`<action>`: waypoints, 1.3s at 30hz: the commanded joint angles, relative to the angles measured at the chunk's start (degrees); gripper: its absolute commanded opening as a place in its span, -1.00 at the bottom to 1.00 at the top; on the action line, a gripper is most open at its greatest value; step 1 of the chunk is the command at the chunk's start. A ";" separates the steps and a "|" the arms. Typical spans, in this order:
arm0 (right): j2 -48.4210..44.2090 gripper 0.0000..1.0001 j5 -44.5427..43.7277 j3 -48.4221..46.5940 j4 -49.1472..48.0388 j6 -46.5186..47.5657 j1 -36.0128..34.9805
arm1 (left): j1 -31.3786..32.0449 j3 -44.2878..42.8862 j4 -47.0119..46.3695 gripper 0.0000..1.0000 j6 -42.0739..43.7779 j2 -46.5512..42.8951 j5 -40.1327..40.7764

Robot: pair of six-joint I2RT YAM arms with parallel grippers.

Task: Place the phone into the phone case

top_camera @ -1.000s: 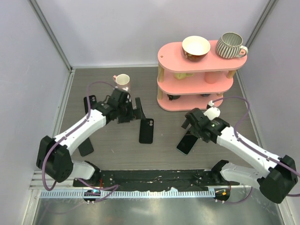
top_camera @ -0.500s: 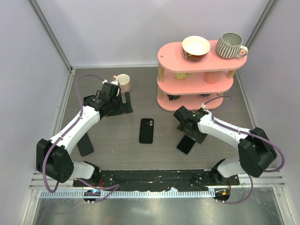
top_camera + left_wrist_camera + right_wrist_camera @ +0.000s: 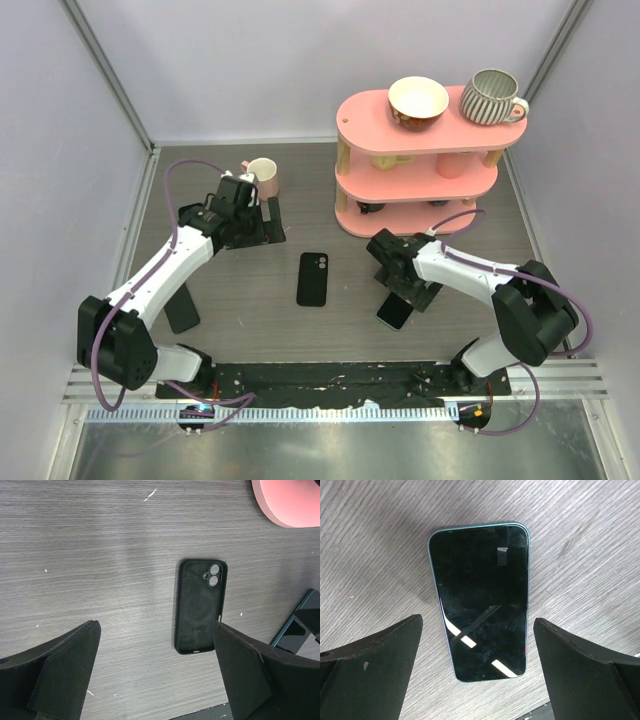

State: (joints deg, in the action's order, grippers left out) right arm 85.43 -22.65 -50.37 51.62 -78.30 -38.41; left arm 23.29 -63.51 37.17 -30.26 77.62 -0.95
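Observation:
The phone case (image 3: pixel 314 278) lies flat mid-table, a matte black shell with its hollow side up and the camera cutout at its far end. In the left wrist view the phone case (image 3: pixel 200 607) lies ahead of my open left gripper (image 3: pixel 155 625), nearer the right finger, untouched. My left gripper (image 3: pixel 262 222) hovers up-left of the case. The phone (image 3: pixel 394 314) lies screen up to the right of the case. Above it my right gripper (image 3: pixel 408 290) stands open. In the right wrist view the glossy phone (image 3: pixel 480 600) sits between the spread fingers of my right gripper (image 3: pixel 477 620), touching neither.
A pink three-tier shelf (image 3: pixel 415 165) stands at the back right, with a bowl (image 3: pixel 418 100) and a striped mug (image 3: pixel 492 97) on top. A pink mug (image 3: pixel 263 175) stands just behind the left gripper. A dark flat piece (image 3: pixel 182 310) lies at the left.
My left gripper has shifted a little to the left, away from the case. My right gripper has shifted left and settled over the phone. Case and phone have not moved.

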 commanded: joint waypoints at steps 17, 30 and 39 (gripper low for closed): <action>0.26 0.99 -0.28 3.70 -2.30 -4.40 -0.08 | 0.09 -0.13 -0.08 0.98 1.61 -0.46 -0.63; 3.69 0.64 -0.11 4.40 -6.70 0.87 -0.08 | 0.35 1.01 -0.78 0.82 -2.59 0.16 -1.33; 2.55 0.12 -1.25 4.93 -6.18 8.15 -0.08 | 6.67 4.27 -5.44 0.42 -9.64 9.03 -2.66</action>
State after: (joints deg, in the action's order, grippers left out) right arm 86.63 -22.74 -46.83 45.63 -75.35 -38.41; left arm 26.04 -59.64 34.83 -36.82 83.22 -3.88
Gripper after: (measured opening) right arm 0.771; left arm 0.729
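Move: The phone lies face up practically under the right hand's open fingers, only some 2 cm below; the phone case is about 25 cm to that hand's left and 7 cm farther out, and the shelf's middle about 26 cm ahead and 3 cm right. From the left hand the phone case lies roughly 12 cm right, 2 cm back and 14 cm below, and the pink mug about 25 cm ahead and 3 cm left. Lower the right gripper about 2 cm around the phone, easing back a centimetre and then forward again, and close the fingers until they pinch the phone's two long edges. Keep the left gripper still at first; late on, bring it some 5 cm down, with a little right and back, towards the phone case, fingers partly closing and pointing more steeply down. ##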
